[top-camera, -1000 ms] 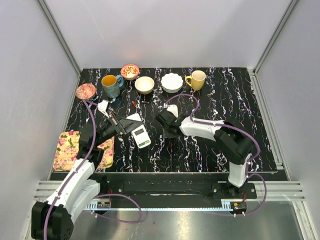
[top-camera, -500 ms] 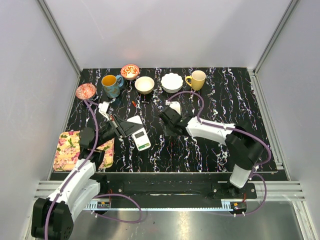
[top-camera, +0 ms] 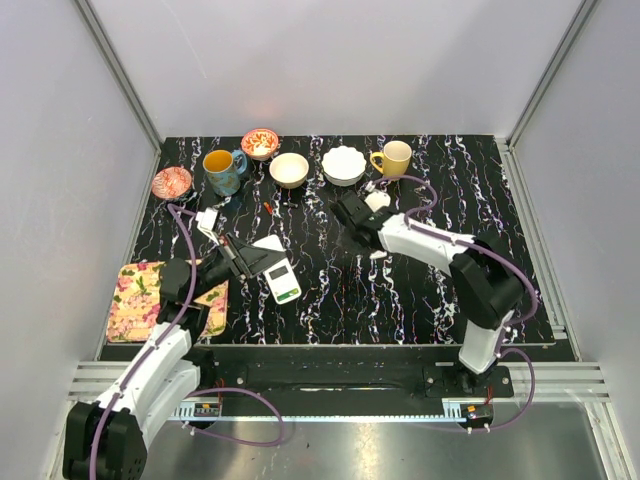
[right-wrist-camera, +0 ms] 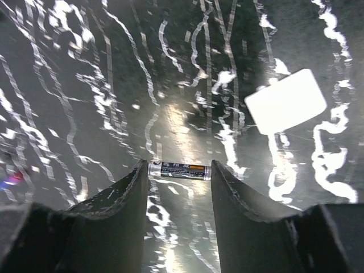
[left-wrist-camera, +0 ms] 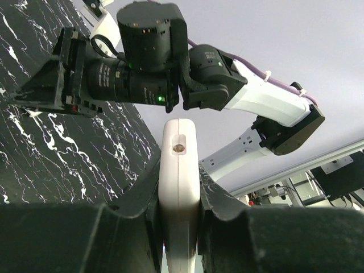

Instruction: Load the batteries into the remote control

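Note:
My left gripper (top-camera: 240,258) is shut on the remote control (top-camera: 277,268), a flat white slab. In the left wrist view the remote control (left-wrist-camera: 179,193) stands on edge, squeezed between the two black jaws of the left gripper (left-wrist-camera: 179,173). My right gripper (top-camera: 349,208) hangs over the black table in front of the white scalloped bowl. In the right wrist view one of the batteries (right-wrist-camera: 179,170), a slim cylinder with a dark label, is pinched end to end between the tips of the right gripper (right-wrist-camera: 179,174). A thin white cover panel (right-wrist-camera: 286,101) lies flat on the table beyond.
Along the back edge stand a red patterned dish (top-camera: 172,182), a blue cup (top-camera: 222,170), a red bowl (top-camera: 260,142), a cream bowl (top-camera: 289,169), the white scalloped bowl (top-camera: 343,164) and a yellow mug (top-camera: 394,158). A floral cloth (top-camera: 135,298) lies front left. A small red piece (top-camera: 268,207) lies near the cream bowl.
My right arm has swung away from the remote, back and to the right toward the white bowl. The left gripper still holds the remote in about the same place.

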Available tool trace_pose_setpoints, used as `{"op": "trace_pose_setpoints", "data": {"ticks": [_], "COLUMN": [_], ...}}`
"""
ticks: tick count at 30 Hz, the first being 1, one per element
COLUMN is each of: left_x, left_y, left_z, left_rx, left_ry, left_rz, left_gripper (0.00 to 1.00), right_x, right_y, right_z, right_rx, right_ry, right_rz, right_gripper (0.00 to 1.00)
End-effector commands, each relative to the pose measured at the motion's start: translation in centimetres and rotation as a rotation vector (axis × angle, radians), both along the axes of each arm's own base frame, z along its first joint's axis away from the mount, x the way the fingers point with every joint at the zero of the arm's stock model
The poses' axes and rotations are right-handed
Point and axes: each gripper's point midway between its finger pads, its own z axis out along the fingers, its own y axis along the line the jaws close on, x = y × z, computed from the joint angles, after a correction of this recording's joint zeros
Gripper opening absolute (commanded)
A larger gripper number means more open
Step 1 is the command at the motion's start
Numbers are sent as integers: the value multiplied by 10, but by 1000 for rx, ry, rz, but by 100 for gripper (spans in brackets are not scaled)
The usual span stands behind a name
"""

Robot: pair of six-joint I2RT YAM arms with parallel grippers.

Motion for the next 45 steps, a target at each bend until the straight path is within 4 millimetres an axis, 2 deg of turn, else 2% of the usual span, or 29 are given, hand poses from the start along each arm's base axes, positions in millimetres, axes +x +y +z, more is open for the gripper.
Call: {"op": "trace_pose_setpoints", "data": {"ticks": [1, 2, 3, 5, 10, 14, 15, 17, 20, 21, 22, 25, 34, 39, 43, 45], "left_x": [1, 1, 0, -1, -2, 0, 1, 1, 3, 3, 3, 3, 4, 3, 3, 3], "left_y": [4, 5, 5, 6, 7, 8, 8, 8, 8, 8, 8, 8, 8, 8, 8, 8], "left_z": [12, 14, 15, 15, 12, 10, 9, 9, 7, 6, 6, 5, -1, -1, 1, 3], "left_rx": [-16, -19, -22, -31, -51, -61, -62, -66, -67, -67, -67, -64, -56, -53, -53, -53], "left_ry": [-65, -68, -73, -68, -51, -44, -41, -38, -30, -27, -26, -25, 2, 3, -2, -5], "left_rz": [42, 46, 47, 50, 61, 69, 71, 72, 76, 76, 79, 78, 79, 77, 76, 76], "left_gripper": [0, 0, 0, 0, 0, 0, 0, 0, 0, 0, 0, 0, 0, 0, 0, 0], "right_x": [17, 18, 22, 18, 10, 4, 6, 1, 0, -2, -5, -11, -18, -12, -3, 4], "right_y": [14, 17, 22, 29, 33, 21, 21, 6, 1, 1, 0, -2, -5, -1, 1, 4], "right_z": [12, 4, 7, -1, -35, -44, -40, -40, -39, -40, -42, -48, -54, -42, -21, 0], "right_rx": [115, 143, 176, 242, 305, 278, 271, 200, 164, 155, 146, 117, 85, 94, 90, 103], "right_ry": [40, 70, 79, 148, 285, 296, 288, 279, 275, 281, 297, 324, 353, 334, 289, 243], "right_rz": [-274, -349, -384, -494, -647, -759, -771, -817, -826, -824, -824, -815, -768, -717, -629, -571], "right_gripper": [0, 0, 0, 0, 0, 0, 0, 0, 1, 4, 16, 31, 58, 78, 83, 84]}}
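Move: The right hand holds a battery crosswise in its fingertips; the bare patch of table it is taken to lies about 5 cm below, roughly 1 cm back and 1 cm to the left. The white battery cover lies some 8 cm to the right of this hand, about 2 cm ahead and 6 cm below. The remote, held up by the left hand, is roughly 19 cm left, 13 cm back and 18 cm above. From the left hand, the patch is about 22 cm right, 12 cm ahead and 24 cm below. The right hand carries the battery in a small loop, swinging some 4 cm left and a little forward, then sinking about 5 cm to the bare table while easing back and right, as the wrist turns some 45 degrees clockwise and the fingers tip to point more steeply down. Low over the table beside the white battery cover it comes nearly to rest, then opens its fingers wide and lets go of the battery, staying around it and only just beginning to rise. ##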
